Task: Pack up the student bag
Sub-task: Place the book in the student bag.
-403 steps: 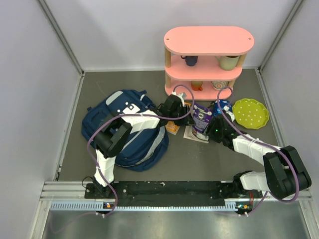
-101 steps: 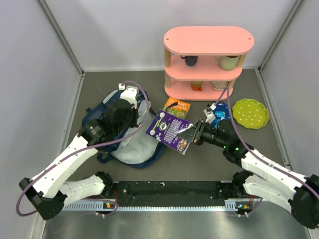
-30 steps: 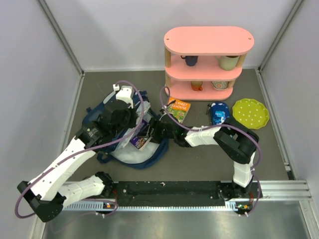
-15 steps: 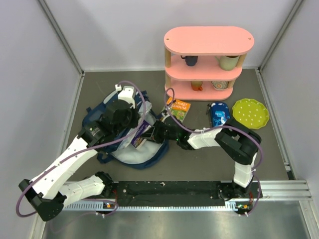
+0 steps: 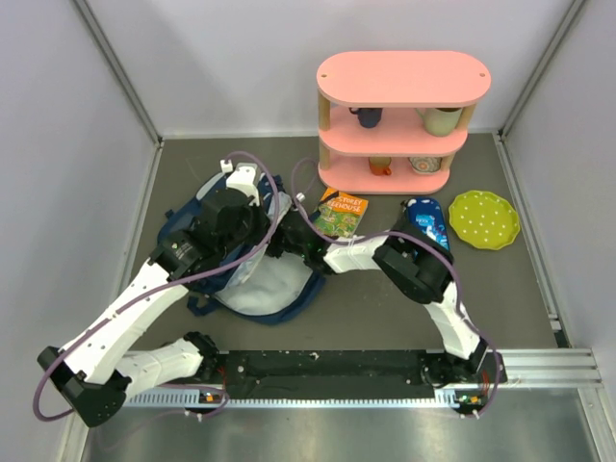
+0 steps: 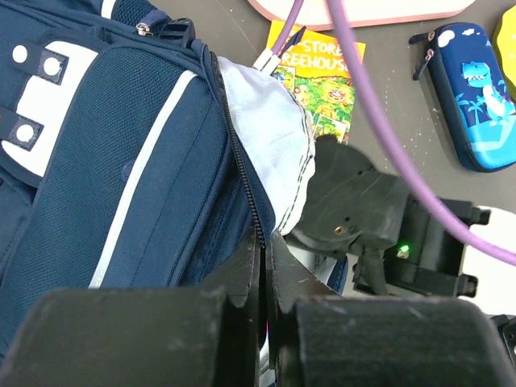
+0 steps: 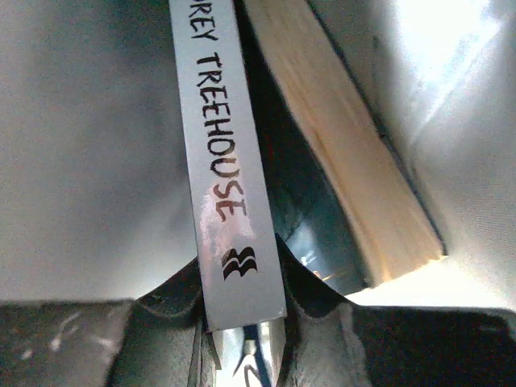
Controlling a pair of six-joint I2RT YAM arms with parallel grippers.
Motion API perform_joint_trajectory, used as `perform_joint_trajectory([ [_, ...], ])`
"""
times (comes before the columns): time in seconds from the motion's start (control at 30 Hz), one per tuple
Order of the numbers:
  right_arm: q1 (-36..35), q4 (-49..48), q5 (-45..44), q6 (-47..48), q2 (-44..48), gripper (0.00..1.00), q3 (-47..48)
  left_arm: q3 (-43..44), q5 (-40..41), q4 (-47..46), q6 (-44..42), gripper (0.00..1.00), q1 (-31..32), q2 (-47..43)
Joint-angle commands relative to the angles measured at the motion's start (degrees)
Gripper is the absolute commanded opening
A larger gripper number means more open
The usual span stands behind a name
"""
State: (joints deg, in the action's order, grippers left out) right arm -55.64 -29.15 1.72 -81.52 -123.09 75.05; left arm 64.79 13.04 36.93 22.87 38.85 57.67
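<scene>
The student bag (image 5: 272, 287) lies on its side at the left, navy with its pale grey lining showing at the open mouth. My left gripper (image 6: 264, 251) is shut on the zipper edge of the student bag (image 6: 121, 161) and holds the opening up. My right arm reaches left into that mouth, and its gripper (image 7: 242, 322) is inside the bag, shut on the spine of a grey book (image 7: 230, 185) lettered "TREEHOUSE". A second book (image 7: 355, 161) with cream page edges lies beside it inside. In the top view the held book and the right fingers are hidden by the bag.
A yellow-orange Treehouse book (image 5: 342, 212) lies flat on the table beside the bag. A blue dinosaur pencil case (image 5: 426, 219) and a green dotted plate (image 5: 483, 218) lie to the right. A pink shelf (image 5: 402, 115) with cups stands behind.
My right gripper has pushed leftward, deeper into the bag with the book, which no longer shows at the mouth in the top view. The left gripper keeps its hold on the zipper edge.
</scene>
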Motion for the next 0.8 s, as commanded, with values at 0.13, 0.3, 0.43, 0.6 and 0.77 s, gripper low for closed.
perform_joint_trajectory([
  [0.13, -3.2, -1.1, -3.9, -0.6, -3.8, 0.17, 3.4, 3.8, -1.4, -7.8, 1.4, 0.0, -0.4, -0.6],
  [0.3, -2.9, -1.9, -2.0, 0.5, -1.6, 0.45, -1.5, 2.9, -1.2, -8.0, 1.5, 0.0, -0.5, -0.8],
  [0.43, -2.8, -2.1, -0.4, 2.5, 1.5, 0.54, -5.0, 2.4, -0.8, -7.9, 1.4, 0.0, -0.7, -1.1],
  [0.6, -2.5, -2.5, -0.1, 4.5, 5.4, 0.55, -9.6, 1.9, -0.4, -7.7, 1.1, 0.0, -1.1, -1.0],
  [0.77, -2.2, -2.2, -0.3, 5.7, 6.1, 0.41, -9.9, 1.1, -0.5, -7.7, 1.1, 0.0, -1.1, -1.2],
])
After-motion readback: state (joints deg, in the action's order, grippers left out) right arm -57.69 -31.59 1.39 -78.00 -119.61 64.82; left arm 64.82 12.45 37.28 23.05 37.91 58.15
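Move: The right hand, inside the bag, already pinches the purple book by the spine near one end. The place for it is on the other book in the bag, whose middle is some 8 cm ahead, 1 cm to the left and 5 cm below. Outside, the orange book lies about 18 cm to the right, 7 cm ahead and 10 cm lower. From the left hand, that other book in the bag is roughly 6 cm ahead, level sideways and 20 cm below. Down about 2 cm and slightly left, the right hand lowers the purple book onto the other book in the bag, then opens its fingers to about half and comes free of the spine. With them open it draws back and to the right, some 3–4 cm each way, sinking a little more. The left hand stays put, still pinching the bag's opening edge and holding it up. ##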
